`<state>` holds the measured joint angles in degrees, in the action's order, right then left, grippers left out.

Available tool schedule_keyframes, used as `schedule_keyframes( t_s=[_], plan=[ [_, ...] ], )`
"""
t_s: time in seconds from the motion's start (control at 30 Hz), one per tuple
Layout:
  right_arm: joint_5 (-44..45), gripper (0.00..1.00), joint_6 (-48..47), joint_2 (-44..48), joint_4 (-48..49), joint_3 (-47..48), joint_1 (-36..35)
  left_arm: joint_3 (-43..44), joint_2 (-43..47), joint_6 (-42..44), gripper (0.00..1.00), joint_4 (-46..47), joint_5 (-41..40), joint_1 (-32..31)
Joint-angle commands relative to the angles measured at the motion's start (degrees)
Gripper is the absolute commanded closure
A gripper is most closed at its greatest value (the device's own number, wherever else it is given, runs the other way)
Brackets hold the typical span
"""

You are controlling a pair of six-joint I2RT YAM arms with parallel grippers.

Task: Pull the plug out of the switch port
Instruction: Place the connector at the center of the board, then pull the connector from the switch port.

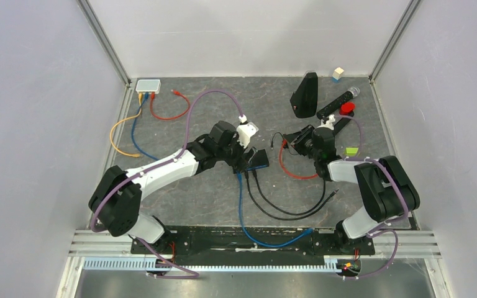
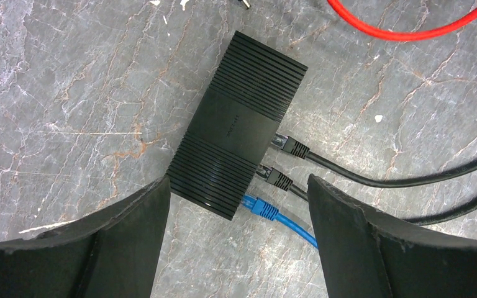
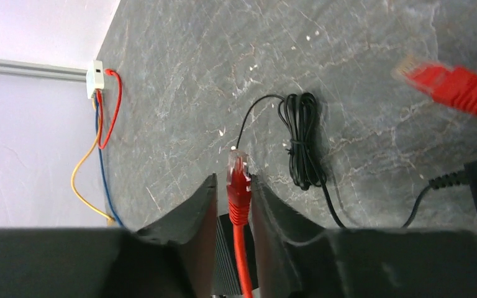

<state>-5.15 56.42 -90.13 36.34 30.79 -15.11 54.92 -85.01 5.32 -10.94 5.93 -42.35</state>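
The black ribbed switch (image 2: 239,124) lies flat on the grey table, also seen as the switch (image 1: 259,160) in the top view. A blue plug (image 2: 261,207) and two black plugs (image 2: 292,146) sit in ports along its side. My left gripper (image 2: 239,186) hangs open just above the switch's near end, touching nothing. To the right of the switch, my right gripper (image 3: 231,180) is opening around a red plug (image 3: 238,180), which is free of any port. The plug leans on the right finger, with a thin gap at the left one. Its red cable (image 1: 292,171) loops over the table.
A coiled black cord (image 3: 301,139) lies beyond the right gripper. A small white box (image 1: 148,85) with orange, blue and red cables sits at the back left. At the back right are a black stand (image 1: 305,94), a microphone (image 1: 338,102), a red disc (image 1: 346,108) and a green block (image 1: 351,151).
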Motion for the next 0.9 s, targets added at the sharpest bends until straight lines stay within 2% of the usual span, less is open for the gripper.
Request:
schedule_keyframes(
  t_s=[0.0,0.13,0.3,0.47,0.7,0.87],
  plan=[
    [-1.17,0.65,-1.73,-0.14,1.42,-0.90,-0.58,0.91,-0.24,-1.28,0.14,0.61,-0.03,-0.01],
    [-4.97,0.55,-3.71,1.07,2.05,0.36,-0.65,0.76,-0.37,-0.96,0.13,0.77,-0.14,0.01],
    [-8.96,0.52,-8.89,5.40,-2.43,3.21,-0.57,0.98,-0.44,0.21,0.13,-0.47,-1.34,-0.04],
    [-10.68,0.33,-16.65,11.09,-11.15,3.67,-0.36,0.48,-0.56,1.67,0.13,-1.36,-2.88,-0.03],
    [-10.65,0.29,-21.13,18.44,-20.62,-1.87,0.70,1.80,-2.21,4.04,0.13,-3.19,-4.49,0.06],
    [-20.33,0.29,-19.14,19.25,-18.25,-7.47,0.23,6.51,-6.66,7.64,0.11,-7.34,-3.87,0.05]
  ],
)
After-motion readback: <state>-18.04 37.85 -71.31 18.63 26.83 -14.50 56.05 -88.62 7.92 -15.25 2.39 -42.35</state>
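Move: The red plug sits between the right fingertips, about 4 cm above the board; the coiled cord lies 3 cm ahead and 1 cm right of that hand, the black switch 6 cm back and 12 cm left. From the left hand, the switch is 3 cm ahead, 4 cm right and 7 below; at that depth, the blue plug is 1 cm back, straight below sideways, and the black plugs are level, 3 cm right. The right fingers spread wide and let go of the red plug beside the coiled cord, the hand first dipping slightly, then backing off about 7 cm while it rises nearly 5 cm, sinks halfway down again and turns some 20 degrees counter-clockwise. The left hand waits, then, its fingers still wide open and empty, sinks nearly 3 cm towards the switch and its plugs while easing a little to its left. ##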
